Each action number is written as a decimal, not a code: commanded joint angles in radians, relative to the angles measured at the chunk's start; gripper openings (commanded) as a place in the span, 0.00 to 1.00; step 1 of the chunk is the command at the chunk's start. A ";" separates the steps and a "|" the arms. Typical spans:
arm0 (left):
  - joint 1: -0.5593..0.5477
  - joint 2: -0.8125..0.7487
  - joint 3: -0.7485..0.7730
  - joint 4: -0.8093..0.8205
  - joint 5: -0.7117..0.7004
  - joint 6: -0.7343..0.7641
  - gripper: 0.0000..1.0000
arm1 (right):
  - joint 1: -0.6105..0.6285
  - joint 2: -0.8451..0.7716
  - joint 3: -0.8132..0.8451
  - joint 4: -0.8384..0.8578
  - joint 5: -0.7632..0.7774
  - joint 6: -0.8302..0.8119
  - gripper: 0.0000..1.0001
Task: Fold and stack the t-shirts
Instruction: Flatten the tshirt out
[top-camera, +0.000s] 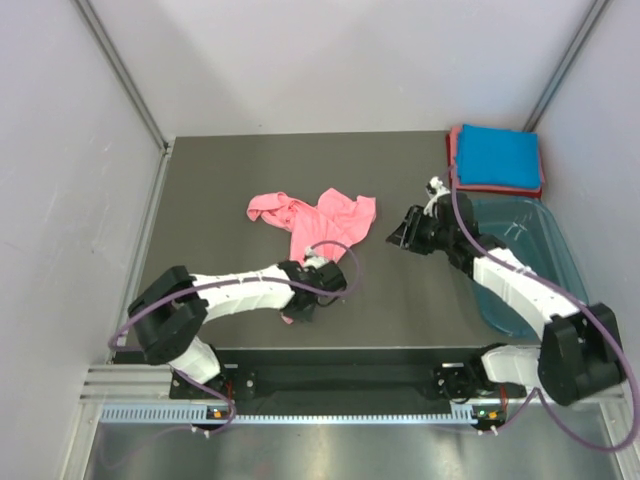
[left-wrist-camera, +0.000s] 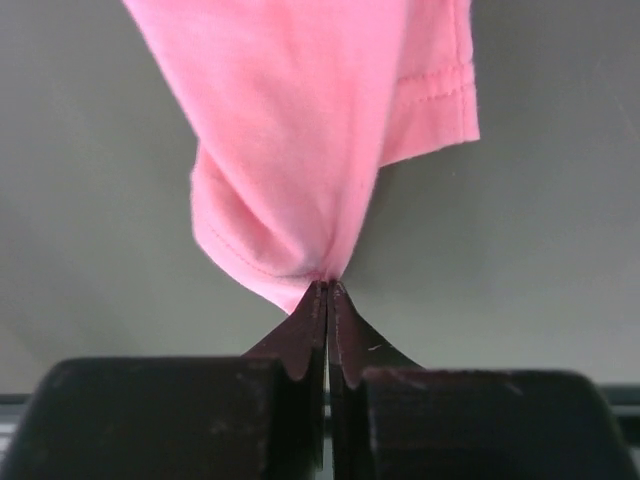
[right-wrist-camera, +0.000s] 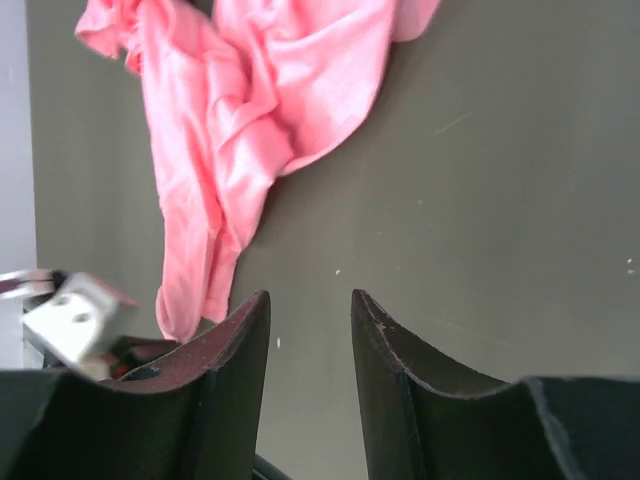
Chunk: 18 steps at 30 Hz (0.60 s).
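The salmon-pink t-shirt (top-camera: 318, 214) lies crumpled mid-table, one end drawn toward the near edge. My left gripper (top-camera: 296, 302) is shut on a hem corner of it; in the left wrist view the cloth (left-wrist-camera: 300, 130) fans out from the pinched fingertips (left-wrist-camera: 328, 286). My right gripper (top-camera: 398, 237) is open and empty, just right of the shirt and above bare table; in the right wrist view (right-wrist-camera: 310, 296) the shirt (right-wrist-camera: 260, 110) lies ahead and to the left. The bright blue t-shirt (top-camera: 497, 155) lies folded on the folded reddish-pink one (top-camera: 500, 190) at the back right corner.
A translucent teal plastic tub (top-camera: 535, 262) stands along the right edge, just in front of the folded stack and under the right arm. Grey walls enclose the table on the left, back and right.
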 joint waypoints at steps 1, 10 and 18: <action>0.115 -0.126 0.114 -0.041 0.047 0.053 0.00 | -0.045 0.114 0.093 0.102 -0.025 0.055 0.39; 0.878 -0.309 0.207 0.042 0.401 0.118 0.00 | -0.036 0.474 0.502 -0.034 0.024 -0.010 0.41; 1.102 -0.327 0.010 0.179 0.647 0.097 0.00 | 0.079 0.648 0.776 -0.280 0.211 0.020 0.40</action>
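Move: The left hand, already pinching the t-shirt's near corner, has its goal, a bare patch of table, about 14 cm ahead and 16 to its left; the bunched left sleeve is 26 ahead and 5 left, the shirt's middle 22 ahead and 7 right. For the right hand, the shirt's far right end is 13 ahead, 4 left and 13 below, the shirt's middle 9 ahead and 13 left. Up and forward in a quick swing, then left, the left hand carries the pinched corner about 15 cm out and 16 to the left. It rises some 15 cm, dips about 4 at the end, and turns some 45 degrees counter-clockwise with the wrist tilting. The right hand, open and empty, reaches forward about 14 cm and slightly left at nearly the same height, to above the shirt's right end. ##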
